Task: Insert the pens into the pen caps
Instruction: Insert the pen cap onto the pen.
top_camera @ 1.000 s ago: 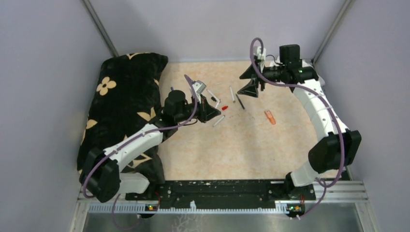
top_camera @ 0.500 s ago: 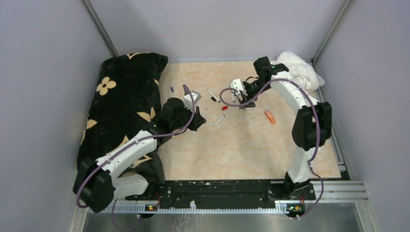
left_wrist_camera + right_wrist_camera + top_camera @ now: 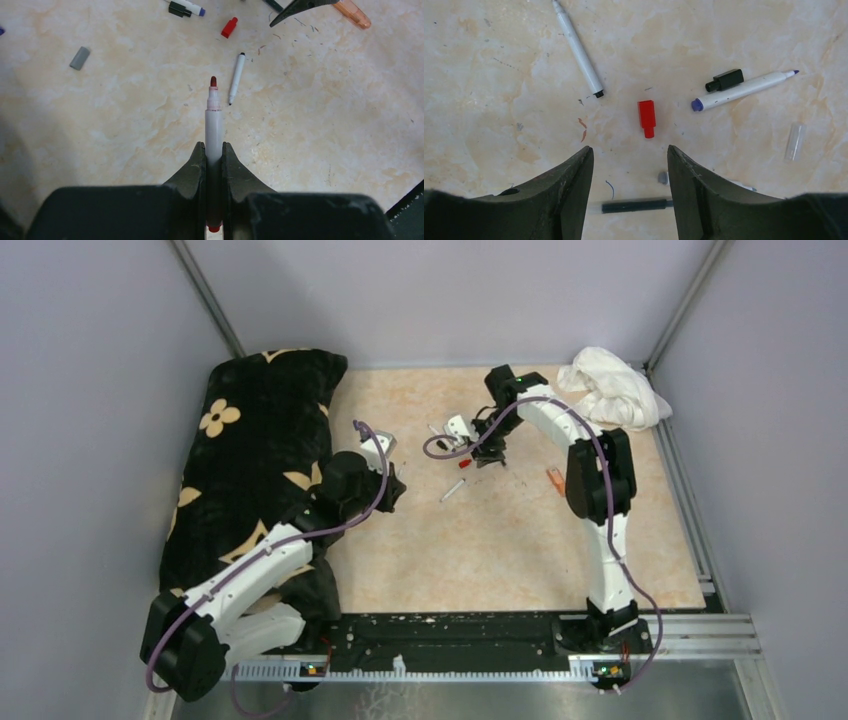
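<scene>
My left gripper is shut on a grey-white pen whose bare red tip points away over the table. In the top view this gripper sits left of the scattered pens. My right gripper is open and hangs just above the table, with the red cap lying just beyond its fingertips. Nothing sits between its jaws; a thin black pen lies on the table beneath them. Around it lie a white pen, a black cap, a purple-tipped pen, a clear cap and a grey cap.
A black flowered cushion fills the table's left side, right beside the left arm. A crumpled white cloth lies at the back right. The orange highlighter rests right of the right gripper. Another white pen lies between the two grippers.
The right arm has swung from the back right down and leftward over the red cap. The left gripper, still holding its pen, has drawn back to the left.
</scene>
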`<move>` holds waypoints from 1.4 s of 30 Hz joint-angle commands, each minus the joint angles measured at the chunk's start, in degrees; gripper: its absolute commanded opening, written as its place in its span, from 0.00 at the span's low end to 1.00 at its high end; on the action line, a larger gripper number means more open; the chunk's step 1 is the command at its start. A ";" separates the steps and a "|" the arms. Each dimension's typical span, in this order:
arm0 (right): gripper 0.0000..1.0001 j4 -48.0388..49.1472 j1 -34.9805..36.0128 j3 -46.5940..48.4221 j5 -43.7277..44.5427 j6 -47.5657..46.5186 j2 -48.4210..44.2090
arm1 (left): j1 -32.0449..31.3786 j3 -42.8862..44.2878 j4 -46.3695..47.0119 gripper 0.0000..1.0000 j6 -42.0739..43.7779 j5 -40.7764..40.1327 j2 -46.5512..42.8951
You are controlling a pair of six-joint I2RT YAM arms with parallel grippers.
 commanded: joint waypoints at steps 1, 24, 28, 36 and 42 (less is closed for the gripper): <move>0.53 0.52 1.86 3.21 2.71 0.04 2.34 | 0.82 -2.13 0.66 0.00 -0.90 -4.08 -2.06; 0.38 0.59 5.33 11.56 7.76 3.98 12.58 | 6.25 -2.66 4.29 0.00 0.25 3.05 1.82; 0.38 0.00 5.74 11.65 7.88 4.21 13.06 | 7.07 -2.68 4.53 0.00 0.52 4.15 2.27; 0.31 -2.38 6.25 11.28 9.39 4.09 13.88 | 9.06 -3.19 5.20 0.00 1.21 6.65 2.27; 0.24 -2.25 6.33 10.68 10.92 5.38 13.99 | 10.23 -3.38 5.22 0.00 1.52 8.21 2.26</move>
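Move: The red cap lies some 7 cm below my right hand, about 3 cm to its left and 2 cm ahead. Around it, counted from the same hand, are the black cap, 6 cm ahead and 9 cm left, the blue marker, 8 ahead and 8 left, the small white marker, 5 back and 6 left, and the black pen, 4 ahead and 4 right. From my left hand, holding the red pen, the red cap is roughly 13 cm ahead, 12 cm right and 15 cm lower. I sink my right hand about 6 cm onto the red cap, easing 2–3 cm left and first forward, then a centimetre back, tipping the fingers some 10 degrees steeper and narrowing them by about half until they straddle the cap, the forward finger touching its side. My left hand keeps the red pen and drifts about 3 cm left, a little forward and down. ##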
